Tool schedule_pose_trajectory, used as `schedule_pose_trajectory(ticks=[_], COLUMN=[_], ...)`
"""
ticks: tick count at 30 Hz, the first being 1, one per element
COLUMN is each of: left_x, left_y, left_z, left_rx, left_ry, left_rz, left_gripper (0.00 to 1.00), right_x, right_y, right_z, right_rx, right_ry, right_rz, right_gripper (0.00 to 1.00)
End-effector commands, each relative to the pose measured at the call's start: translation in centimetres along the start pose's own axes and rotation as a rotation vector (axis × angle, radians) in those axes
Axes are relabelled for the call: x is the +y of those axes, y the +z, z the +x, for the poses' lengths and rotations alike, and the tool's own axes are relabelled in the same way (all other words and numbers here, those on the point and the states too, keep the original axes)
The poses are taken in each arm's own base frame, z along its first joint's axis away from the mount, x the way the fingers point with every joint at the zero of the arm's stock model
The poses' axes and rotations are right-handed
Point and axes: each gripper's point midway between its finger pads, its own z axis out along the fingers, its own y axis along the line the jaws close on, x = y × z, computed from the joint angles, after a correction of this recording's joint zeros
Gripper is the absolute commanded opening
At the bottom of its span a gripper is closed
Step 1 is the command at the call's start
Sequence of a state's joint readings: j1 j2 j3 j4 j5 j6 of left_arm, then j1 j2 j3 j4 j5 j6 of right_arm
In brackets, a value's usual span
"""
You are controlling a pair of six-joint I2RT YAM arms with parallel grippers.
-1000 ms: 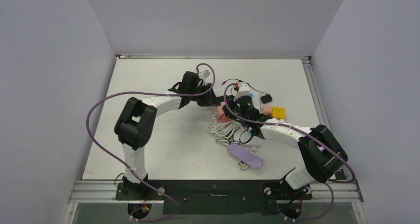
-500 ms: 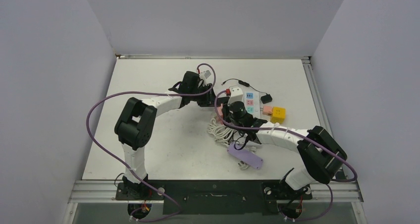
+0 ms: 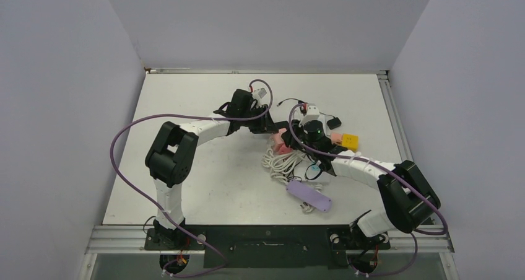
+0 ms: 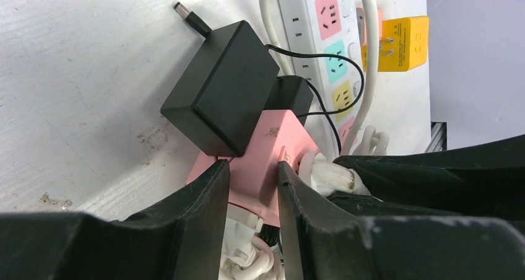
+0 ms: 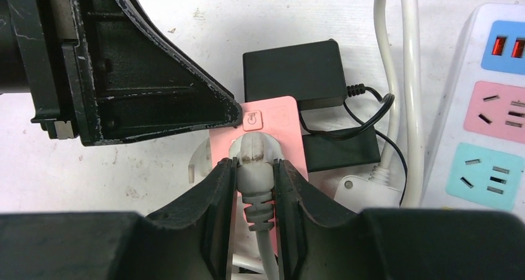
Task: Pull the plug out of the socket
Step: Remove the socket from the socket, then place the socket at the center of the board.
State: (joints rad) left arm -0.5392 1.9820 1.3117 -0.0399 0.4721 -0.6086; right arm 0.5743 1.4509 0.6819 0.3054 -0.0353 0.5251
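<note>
A pink cube socket (image 4: 272, 140) lies on the white table, with my left gripper (image 4: 252, 168) shut on its sides. A white plug (image 5: 252, 162) sits against the socket's (image 5: 275, 122) face, just below its power button. My right gripper (image 5: 255, 163) is shut on the plug's body, and the plug's ribbed cord runs back between the fingers. From above, the left gripper (image 3: 272, 126) and right gripper (image 3: 292, 142) meet at the socket (image 3: 282, 141). A black adapter (image 4: 223, 85) is plugged into another face of the cube.
A white power strip (image 4: 322, 32) with coloured outlets lies just right of the socket, and a yellow cube adapter (image 4: 405, 43) lies to its right. A coiled white cable (image 3: 282, 162) and a purple power strip (image 3: 308, 195) lie nearer the arm bases.
My right wrist dipped toward the near left, then swung back up and right, now covering the white strip. The left gripper and pink socket shifted slightly right. Both grips held.
</note>
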Motion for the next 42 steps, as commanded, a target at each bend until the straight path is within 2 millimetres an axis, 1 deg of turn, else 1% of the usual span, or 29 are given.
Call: schedule_pose_trajectory(ticks=[1,4,7,12,17,21,24,25,29,31,33,35,37,40,42], left_x=[6.2,6.3,6.4,6.4,6.4,6.0,5.4,5.0,2.8,1.8,0.7,-0.4,-1.1,-1.8,-2.4], left_y=[0.9,1.0,1.0,1.0,1.0,0.7,0.1,-0.2,-1.9,-2.8,-3.7,-4.8,-5.8,-7.6,-9.3], left_z=[6.1,6.2,6.4,6.3,6.3,5.8,4.7,4.2,1.7,0.7,-0.2,-1.0,-1.6,-2.3,-2.9], left_rx=[0.172,0.176,0.18,0.18,0.18,0.167,0.135,0.121,0.047,0.013,-0.017,-0.046,-0.069,-0.103,-0.133], left_ry=[-0.045,-0.047,-0.048,-0.048,-0.047,-0.034,-0.006,0.005,0.068,0.094,0.115,0.132,0.144,0.145,0.129], left_rz=[-0.213,-0.217,-0.22,-0.223,-0.221,-0.216,-0.211,-0.206,-0.168,-0.15,-0.125,-0.101,-0.088,-0.079,-0.065], left_gripper=[0.29,0.29,0.29,0.29,0.29,0.3,0.33,0.36,0.53,0.62,0.7,0.74,0.78,0.81,0.82], right_x=[4.0,5.3,6.0,5.6,5.4,4.5,3.0,2.0,-0.7,-2.1,-3.9,-5.7,-7.7,-11.1,-13.1], right_y=[-1.5,-2.2,-2.8,-3.1,-3.4,-4.1,-5.0,-5.4,-7.4,-7.8,-7.9,-7.5,-7.0,-6.3,-5.8], right_z=[-5.6,-5.6,-5.7,-6.4,-7.0,-8.2,-10.2,-11.0,-14.4,-15.8,-16.6,-16.9,-16.7,-15.7,-14.6], right_rx=[-0.204,-0.234,-0.257,-0.279,-0.29,-0.306,-0.328,-0.338,-0.378,-0.375,-0.364,-0.344,-0.32,-0.281,-0.252], right_ry=[-0.017,-0.121,-0.192,-0.203,-0.172,-0.161,-0.15,-0.142,-0.123,-0.132,-0.139,-0.13,-0.11,-0.068,-0.04], right_rz=[-0.089,-0.037,0.003,0.038,0.033,0.075,0.128,0.149,0.218,0.271,0.331,0.365,0.394,0.444,0.471], right_gripper=[0.05,0.05,0.05,0.05,0.05,0.05,0.05,0.05,0.05,0.05,0.05,0.05,0.05,0.05,0.05])
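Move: My right hand already grips the white plug seated in the pink socket cube, whose middle is about 2 cm ahead, 3 cm left and 2 cm below. The black adapter lies roughly 5 cm ahead and 3 cm left, the small pink adapter 4 cm back and 1 cm left, the power strip some 10 cm right and 2 cm back, all around 5 cm lower. From my left hand, holding the cube, its middle is about 2 cm back, 2 cm right and 2 cm below. I keep the cube pinned with my left hand while my right, grip unchanged, rocks the plug out: up about 4 cm, drifting back and left, tipping upward. Then I swing it right some 16 cm, forward and higher, over the power strip's far end, turning clockwise and dipping slightly last. Late on, my left fingers open wide and back off left about 4 cm, then up. ##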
